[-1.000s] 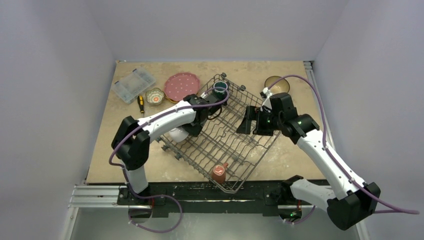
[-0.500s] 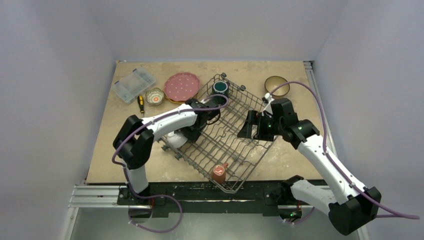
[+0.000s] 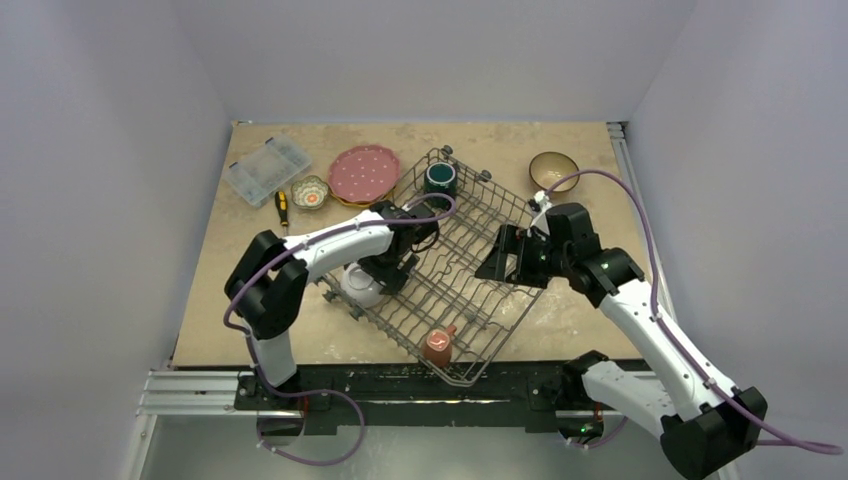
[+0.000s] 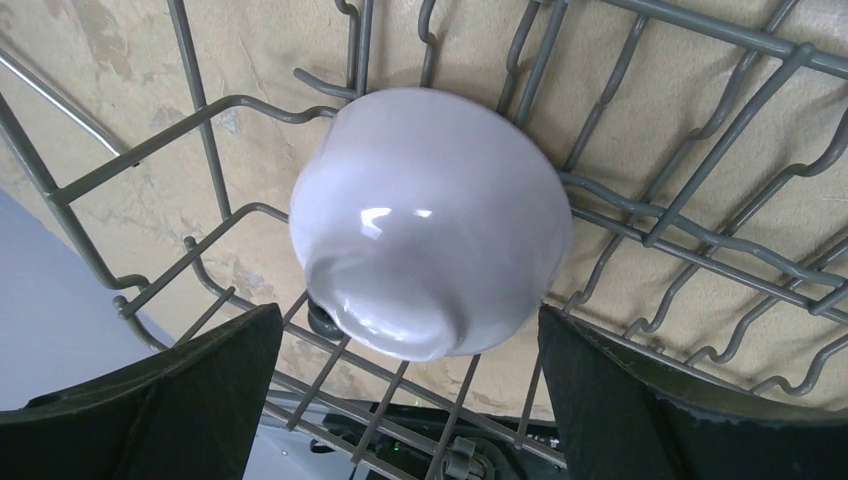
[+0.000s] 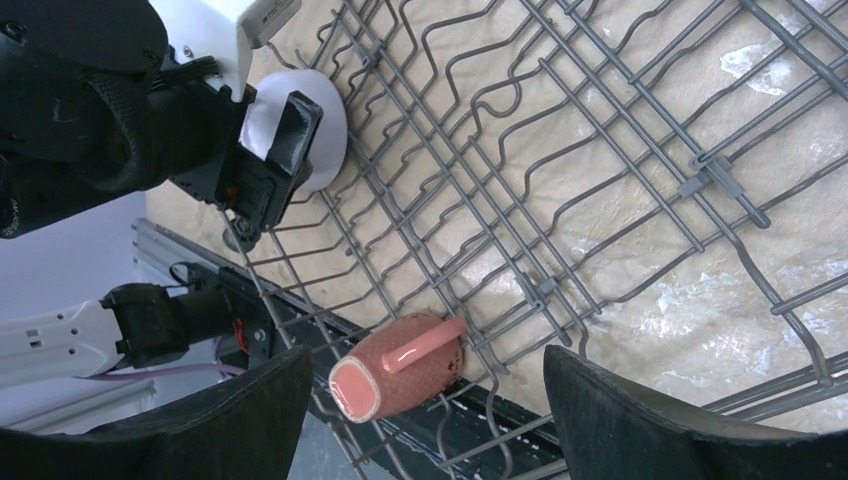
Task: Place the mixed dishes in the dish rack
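Note:
The dish rack (image 3: pixel 452 282) lies skewed mid-table. A white bowl (image 3: pixel 358 285) rests upside down on the wires at the rack's left edge; in the left wrist view the white bowl (image 4: pixel 430 220) lies just beyond my open left gripper (image 4: pixel 408 335), fingers apart from it on both sides. The red-and-white mug (image 3: pixel 438 345) stands upside down in the near corner, the dark teal mug (image 3: pixel 440 177) in the far corner. My right gripper (image 3: pixel 505 257) hovers open over the rack's right side, with the red-and-white mug (image 5: pixel 400 365) seen between its fingers, far below.
Left of the rack are a pink dotted plate (image 3: pixel 363 172) on a yellow plate, a small floral bowl (image 3: pixel 310 192), a screwdriver (image 3: pixel 282 207) and a clear plastic box (image 3: pixel 267 168). A brown bowl (image 3: pixel 553 169) sits at the far right.
The left arm carried the white bowl toward the rack's near-left edge, then its jaws opened and let it go. The right arm drifted slightly nearer.

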You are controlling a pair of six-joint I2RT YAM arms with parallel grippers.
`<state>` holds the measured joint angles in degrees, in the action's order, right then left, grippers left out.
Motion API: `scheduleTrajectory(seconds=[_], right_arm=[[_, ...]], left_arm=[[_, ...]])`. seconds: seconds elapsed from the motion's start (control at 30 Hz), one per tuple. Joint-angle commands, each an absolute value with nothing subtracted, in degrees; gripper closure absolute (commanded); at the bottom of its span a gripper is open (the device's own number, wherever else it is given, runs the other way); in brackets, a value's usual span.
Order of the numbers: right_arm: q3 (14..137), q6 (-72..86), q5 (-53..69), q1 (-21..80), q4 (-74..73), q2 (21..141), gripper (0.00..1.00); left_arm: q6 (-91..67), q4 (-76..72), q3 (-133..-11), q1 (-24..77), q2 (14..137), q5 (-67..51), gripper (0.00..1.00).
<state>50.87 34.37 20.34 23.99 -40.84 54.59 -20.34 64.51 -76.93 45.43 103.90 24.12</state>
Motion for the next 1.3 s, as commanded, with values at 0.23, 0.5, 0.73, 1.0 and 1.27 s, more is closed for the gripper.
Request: scheduleTrajectory(seconds=[0.23,0.5,0.73,1.0,1.27], right_arm=[[49.92,35.62,20.88,23.87,-39.85,51.55,0.15],[50.57,33.96,20.68,23.98,-40.85,52.18,0.15],[50.83,33.31,20.65,23.93,-40.64,53.22,0.15],[57.01,32.53,18.1,23.84,-40.22,56.43,0.15],[66.29,29.82,5.81,23.85,-44.67,58.45,0.14]], left_arm=[[-21.12,65.81,-79.12,45.23,93.41,19.21,0.0],[-31.36,51.29,-77.18,38.49,67.3,9.68,0.0],[-43.41,47.13,-73.66,24.65,56.59,15.68,0.0],[-55.15,57.02,-75.34,1.98,68.32,-1.14,0.0],[-62.88,41.32,-72.32,-6.51,84.33,-12.13,0.03]])
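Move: The small flower-patterned bowl stands some 22 cm ahead of the left hand and 18 cm to its left, about 7 cm lower; the pink plate is roughly 28 cm ahead and 7 cm left, the screwdriver 16 cm ahead and 23 cm left, both at about that depth. The white bowl just placed in the rack sits 3 cm left of the fingers, level with them fore and aft, and 4 cm below. From the right hand, the flower-patterned bowl is about 26 cm ahead, 39 cm left and 18 cm down. The left hand, its fingers already spread around the upturned white bowl, rises about 25 cm clear of it and the rack, then swings left and forward while sinking some 15 cm again towards the flower-patterned bowl, the wrist rolling roughly 90 degrees counter-clockwise and the fingers staying open, pointed down and forward. The right hand, open and empty, hovers over the rack until late, then eases a few centimetres up and forward. ##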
